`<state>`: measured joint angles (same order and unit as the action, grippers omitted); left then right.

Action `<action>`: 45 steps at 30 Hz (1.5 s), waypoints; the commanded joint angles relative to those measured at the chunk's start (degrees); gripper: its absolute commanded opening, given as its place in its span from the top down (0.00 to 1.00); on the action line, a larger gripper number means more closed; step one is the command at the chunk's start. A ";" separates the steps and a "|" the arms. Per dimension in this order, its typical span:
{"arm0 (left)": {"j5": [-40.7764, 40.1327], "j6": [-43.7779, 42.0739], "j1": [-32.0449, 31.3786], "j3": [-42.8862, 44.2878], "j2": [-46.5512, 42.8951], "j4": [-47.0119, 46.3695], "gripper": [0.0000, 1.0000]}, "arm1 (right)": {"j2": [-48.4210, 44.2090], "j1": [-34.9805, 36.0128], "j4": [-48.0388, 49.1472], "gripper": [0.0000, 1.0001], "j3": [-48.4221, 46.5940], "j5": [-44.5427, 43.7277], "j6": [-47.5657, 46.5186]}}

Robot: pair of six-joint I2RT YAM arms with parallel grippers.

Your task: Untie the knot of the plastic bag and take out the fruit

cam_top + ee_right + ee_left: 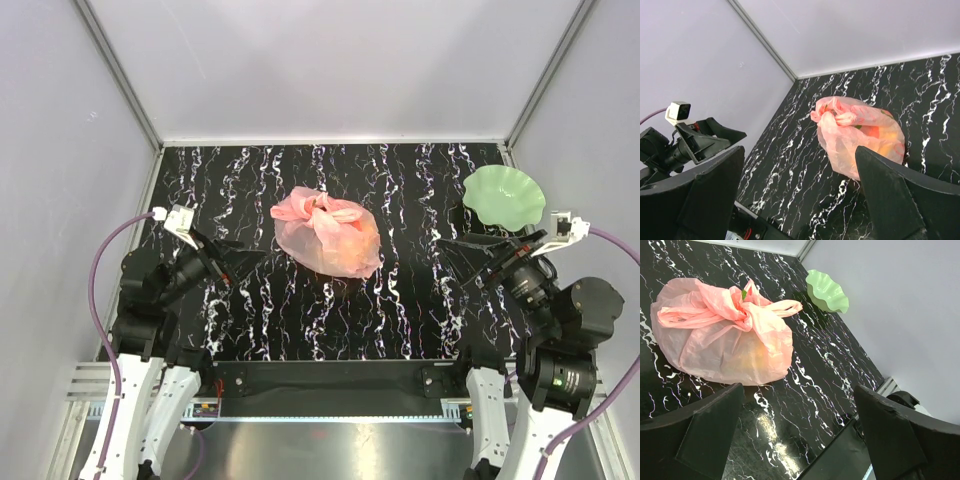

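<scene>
The pink plastic bag (pixel 328 237) lies knotted in the middle of the black marbled table, its tied handles on top (pixel 742 315). It also shows in the right wrist view (pixel 860 132). The fruit is inside and shows only as blurred yellow and orange patches through the plastic (pixel 752 357). My left gripper (pixel 240 258) is open and empty, left of the bag and apart from it. My right gripper (pixel 455 252) is open and empty, right of the bag, below the green plate.
A wavy green plate (pixel 503 195) stands at the back right of the table; it also shows in the left wrist view (pixel 826 290). Grey walls close in the table on three sides. The left arm shows in the right wrist view (pixel 687 142).
</scene>
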<state>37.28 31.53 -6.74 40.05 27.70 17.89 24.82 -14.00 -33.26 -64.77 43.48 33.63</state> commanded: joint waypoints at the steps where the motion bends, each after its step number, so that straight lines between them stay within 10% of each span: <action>1: 1.83 -0.33 -0.11 0.82 -0.55 -3.12 0.01 | 1.11 0.20 1.52 0.00 2.19 4.23 -0.84; 7: 1.66 -0.42 -0.11 0.29 0.07 -4.09 0.01 | 1.45 0.20 27.25 0.00 18.61 10.46 12.94; 14: 2.27 1.86 -0.20 -1.11 2.35 -5.32 0.01 | 21.37 13.58 9.39 0.00 8.03 0.66 -4.96; 21: 2.27 0.29 -0.11 -0.16 2.79 -4.37 0.01 | 36.61 42.77 -4.18 0.00 -5.62 -23.94 -20.59; 28: 1.66 -2.35 -0.11 1.08 1.65 -0.93 0.01 | 51.63 65.31 -9.29 0.00 -11.51 -67.20 -24.84; 45: -14.43 -2.27 -0.11 8.38 8.86 6.73 0.01 | 69.83 66.56 3.20 0.00 -18.81 -64.23 -27.83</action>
<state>24.08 28.29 -6.81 46.19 35.88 26.46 92.53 52.18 -33.74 -80.42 -21.39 6.02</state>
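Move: The bag's knot lies about 21 cm ahead of the right gripper, 19 cm to its left and 29 cm below. The fruit showing through the plastic sits some 6 cm nearer the base than the knot and 7 cm to the knot's right. The green bowl is roughly 27 cm ahead of that gripper and 25 cm to its right. From the left gripper, the knot is about 18 cm ahead, 15 cm right and 17 cm lower. Bring the right gripper down towards the bag's knot, first forward and down, then sweeping left and sinking again, about 23 cm down, 19 cm left and 16 cm forward in all. Roll its left side down nearly 60 degrees so the open fingers slant down over the bag's near side. Late on, ease the open left gripper a few centimetres forward and left, turning it slightly counter-clockwise. ##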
